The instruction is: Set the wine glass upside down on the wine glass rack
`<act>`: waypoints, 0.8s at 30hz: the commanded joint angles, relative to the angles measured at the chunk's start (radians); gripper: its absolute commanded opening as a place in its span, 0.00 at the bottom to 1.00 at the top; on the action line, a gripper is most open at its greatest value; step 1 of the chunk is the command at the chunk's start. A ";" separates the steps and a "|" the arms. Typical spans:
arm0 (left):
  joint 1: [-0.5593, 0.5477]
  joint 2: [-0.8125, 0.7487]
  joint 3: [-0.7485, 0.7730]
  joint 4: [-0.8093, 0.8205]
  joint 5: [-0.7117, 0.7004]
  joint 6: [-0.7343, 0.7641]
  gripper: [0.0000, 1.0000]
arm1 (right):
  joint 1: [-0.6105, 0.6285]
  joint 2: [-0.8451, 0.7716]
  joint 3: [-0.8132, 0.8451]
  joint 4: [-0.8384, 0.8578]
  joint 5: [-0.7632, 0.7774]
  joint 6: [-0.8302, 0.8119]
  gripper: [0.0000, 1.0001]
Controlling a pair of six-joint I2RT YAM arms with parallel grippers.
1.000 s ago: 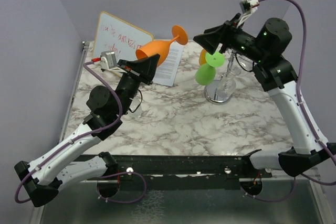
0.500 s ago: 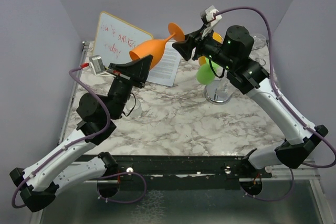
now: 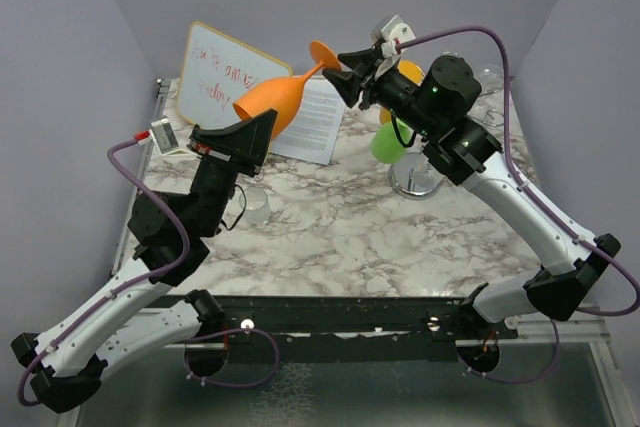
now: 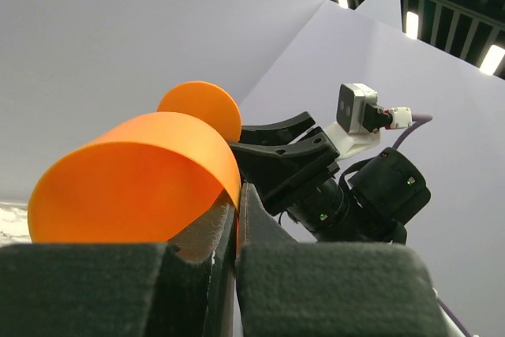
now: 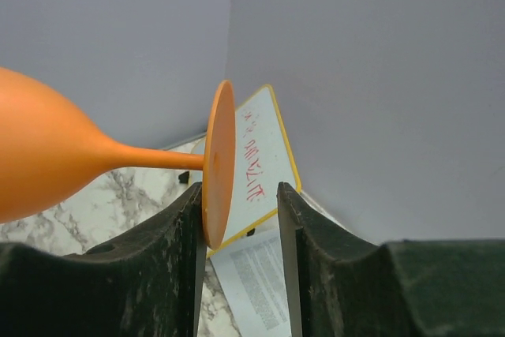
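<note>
An orange wine glass [image 3: 275, 97] lies roughly level in the air above the back of the table, foot to the right. My left gripper [image 3: 268, 119] is shut on the bowl's rim [image 4: 225, 167]. My right gripper [image 3: 340, 72] has its jaws either side of the foot disc [image 5: 219, 163]. The disc rests against the left finger, with a gap to the right finger, so it is open. The chrome wine glass rack [image 3: 418, 183] stands at the back right, partly hidden behind the right arm.
A green glass [image 3: 388, 144] and a yellow-orange one [image 3: 410, 71] hang at the rack. A whiteboard [image 3: 215, 72] leans at the back left beside a printed sheet [image 3: 315, 122]. The tabletop [image 3: 340, 227] is marble.
My right gripper swung left from the rack to the orange glass's foot, and its jaws narrowed around it. The left arm drew the glass slightly left and up.
</note>
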 commanded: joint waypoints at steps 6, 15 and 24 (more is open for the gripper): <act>-0.002 -0.020 0.028 -0.043 0.014 -0.004 0.00 | 0.015 0.023 0.027 0.056 -0.038 -0.126 0.01; -0.002 -0.050 0.015 -0.231 -0.098 -0.018 0.63 | 0.015 -0.022 0.009 -0.007 0.060 -0.311 0.01; -0.002 -0.061 0.129 -0.499 -0.158 0.054 0.90 | 0.015 -0.116 -0.228 0.118 0.031 -0.563 0.01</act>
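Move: The left hand holds the orange wine glass by its rim, and the glass's foot lies some 14 cm ahead of it, 11 cm to its right and a few cm higher. That foot already stands between the right hand's parted fingers, its middle about 2 cm ahead and 2 cm left of the hand point. From the right hand, the hung green glass is roughly 4 cm ahead and 15 cm right, the hung yellow one 13 cm ahead and 15 cm right, both some 20 cm lower. The right fingers pinch shut on the orange glass's foot beside the stem, the hand easing about 1 cm to the left as they close. Only then does the left hand open wide and let go of the rim, sinking some 5 cm and tipping down about 10 degrees. The right hand draws the glass back to the right about 3 cm, then also down, rolling left-side-down and tipping its fingers up some 15 degrees each. ##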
